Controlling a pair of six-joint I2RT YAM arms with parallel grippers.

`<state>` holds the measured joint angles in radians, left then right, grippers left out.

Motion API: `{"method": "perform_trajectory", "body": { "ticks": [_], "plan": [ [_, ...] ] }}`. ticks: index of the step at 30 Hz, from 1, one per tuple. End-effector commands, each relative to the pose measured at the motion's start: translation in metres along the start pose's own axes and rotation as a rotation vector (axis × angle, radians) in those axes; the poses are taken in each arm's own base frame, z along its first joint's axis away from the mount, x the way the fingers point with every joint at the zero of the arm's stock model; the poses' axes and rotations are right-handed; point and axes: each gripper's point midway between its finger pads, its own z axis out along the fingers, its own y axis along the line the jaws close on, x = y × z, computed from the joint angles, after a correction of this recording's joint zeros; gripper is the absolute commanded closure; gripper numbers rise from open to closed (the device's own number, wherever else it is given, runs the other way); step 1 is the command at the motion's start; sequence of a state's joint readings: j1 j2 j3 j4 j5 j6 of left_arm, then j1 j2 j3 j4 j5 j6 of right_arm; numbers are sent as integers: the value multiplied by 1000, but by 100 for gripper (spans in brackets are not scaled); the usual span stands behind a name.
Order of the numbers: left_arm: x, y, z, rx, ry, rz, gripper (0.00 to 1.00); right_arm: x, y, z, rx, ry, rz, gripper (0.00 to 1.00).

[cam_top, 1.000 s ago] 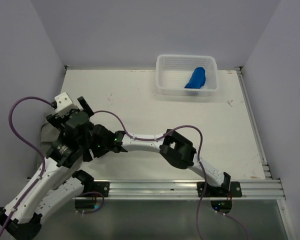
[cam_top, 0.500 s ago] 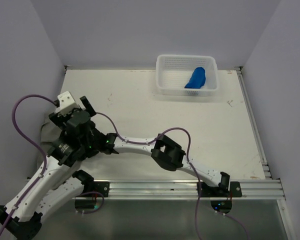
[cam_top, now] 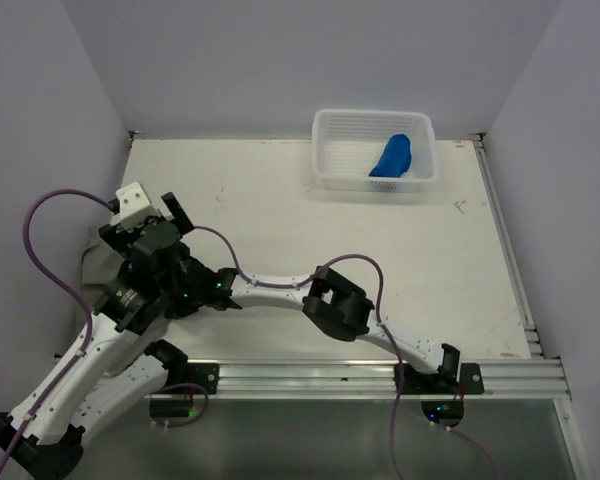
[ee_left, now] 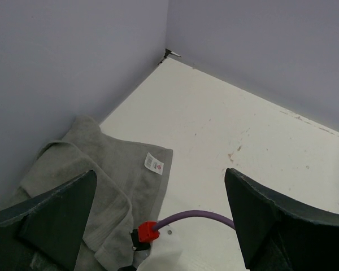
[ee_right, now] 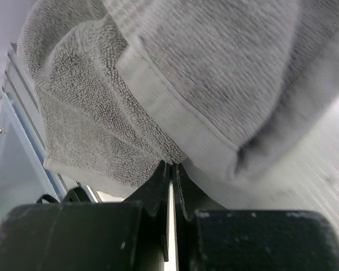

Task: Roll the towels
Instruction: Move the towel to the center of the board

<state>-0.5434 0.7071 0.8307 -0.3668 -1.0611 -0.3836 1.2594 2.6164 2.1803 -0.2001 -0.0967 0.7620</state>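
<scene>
The grey towel (ee_left: 96, 186) lies crumpled against the left wall, its white tag (ee_left: 153, 164) facing up. In the top view only a strip of it (cam_top: 92, 268) shows beside my left arm. My left gripper (ee_left: 161, 172) hovers above it, open and holding nothing. Reaching in low from the right, my right gripper (ee_right: 170, 166) is shut with its tips pinching the hem of the grey towel (ee_right: 175, 84). The blue towel (cam_top: 392, 157) lies bunched in the white basket (cam_top: 325, 150) at the back.
The left wall (ee_left: 56, 68) stands right next to the grey towel. My right arm (cam_top: 340, 305) stretches across the near part of the table, its purple cable (ee_left: 198, 215) and red plug (ee_left: 147, 231) under my left gripper. An aluminium rail (cam_top: 380, 375) runs along the front edge.
My right arm has reached further left under the left arm, and its jaws have closed on the grey towel's hem. The left gripper stays open and has shifted only slightly.
</scene>
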Motion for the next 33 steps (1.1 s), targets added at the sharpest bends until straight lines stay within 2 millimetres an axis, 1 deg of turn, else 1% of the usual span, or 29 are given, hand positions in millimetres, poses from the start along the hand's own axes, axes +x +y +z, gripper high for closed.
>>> {"method": "perform_trajectory", "body": {
  "ticks": [1, 2, 3, 4, 5, 6, 7, 8, 9, 10, 11, 12, 13, 14, 15, 16, 17, 18, 20, 21, 22, 23, 24, 25, 26, 27, 28, 30, 33],
  "plan": [
    [-12, -4, 0, 6, -24, -61, 0, -6, -33, -32, 102, 26, 14, 100],
    [-11, -4, 1, 7, -22, -53, 0, -13, -28, -42, 85, 12, 7, 100],
    [-11, -5, 1, 15, -20, -53, 1, -8, -48, -51, 120, 30, 11, 100],
    [-11, -6, 1, 17, -19, -50, 0, -30, -33, -77, 95, -16, -10, 100],
    [-10, -7, 1, 18, -17, -46, 0, -36, -36, -90, 100, -29, -14, 100],
    [-9, -9, 2, 24, -14, -40, 1, -27, -61, -100, 146, -10, -3, 100],
    [-8, -9, 2, 22, -12, -35, 0, -33, -63, -115, 148, -27, -12, 100],
    [-8, -10, 2, 24, -12, -34, 0, -50, -52, -143, 131, -69, -20, 100],
    [-7, -10, 3, 23, -8, -28, 1, -41, -73, -156, 167, -50, -7, 100],
    [-6, -11, 3, 25, -5, -24, 0, -43, -77, -170, 175, -60, -12, 100],
    [-6, -12, 3, 30, -4, -25, 0, -54, -70, -199, 169, -100, -36, 100],
    [-4, -14, 4, 34, 2, -17, 0, -43, -89, -210, 215, -79, -37, 100],
    [-3, -15, 4, 37, 5, -13, 0, -41, -96, -222, 244, -84, -61, 100],
    [-2, -17, 5, 42, 9, -9, 0, -46, -90, -247, 238, -107, -70, 100],
    [-2, -20, 5, 56, 14, -7, 0, -33, -108, -256, 274, -79, -60, 100],
    [-2, -21, 5, 60, 16, -5, 0, -32, -115, -268, 297, -86, -60, 100],
    [1, -23, 5, 63, 24, 4, 0, -25, -124, -277, 316, -72, -52, 100],
    [2, -25, 6, 70, 29, 8, 0, -18, -136, -294, 334, -79, -35, 100],
    [6, -29, 6, 87, 41, 17, 1, -5, -158, -312, 395, -70, -9, 100],
    [9, -33, 7, 103, 52, 25, 0, 10, -179, -322, 440, -49, 20, 100],
    [10, -37, 6, 117, 59, 29, 0, 11, -182, -336, 445, -76, 35, 100],
    [13, -40, 7, 128, 70, 41, 0, 16, -192, -346, 472, -81, 52, 100],
    [16, -46, 7, 151, 83, 49, 1, 29, -211, -356, 519, -72, 80, 100],
    [18, -49, 7, 162, 91, 57, 0, 27, -212, -370, 528, -108, 92, 100],
    [22, -52, 9, 169, 105, 71, 0, 34, -220, -380, 563, -100, 107, 100],
    [25, -58, 8, 196, 120, 79, 0, 39, -234, -391, 615, -107, 132, 100],
    [28, -62, 8, 208, 132, 90, 0, 39, -236, -403, 633, -133, 139, 100],
    [37, -71, 9, 233, 168, 112, 0, 49, -256, -423, 736, -135, 164, 100],
    [51, -86, 8, 286, 228, 126, 0, 54, -275, -443, 824, -144, 212, 100]
  ]
}}
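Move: The right hand, shut on the grey towel's right edge under the left gripper, has the towel's middle about 11 cm to its left, level fore and aft. The board's centre lies some 33 cm right and 10 cm ahead; beyond it stands the white tray, about 49 cm right and 36 cm ahead. From the left hand, the towel's middle lies about 12 cm left, 5 cm back and 28 cm below, the board's centre 31 cm right and 3 cm ahead. The right hand keeps its pinch on the grey towel's edge and sweeps it fast to the right, about 48 cm off the left side and past the board's centre, drifting a little forward, arching up some 12 cm on the way and sinking part of that again, while the wrist swings clockwise and rolls its left side down. The left hand, wide open and empty, starts slowly and then speeds up, easing right, down and forward behind it as it turns a little clockwise and tips down. ##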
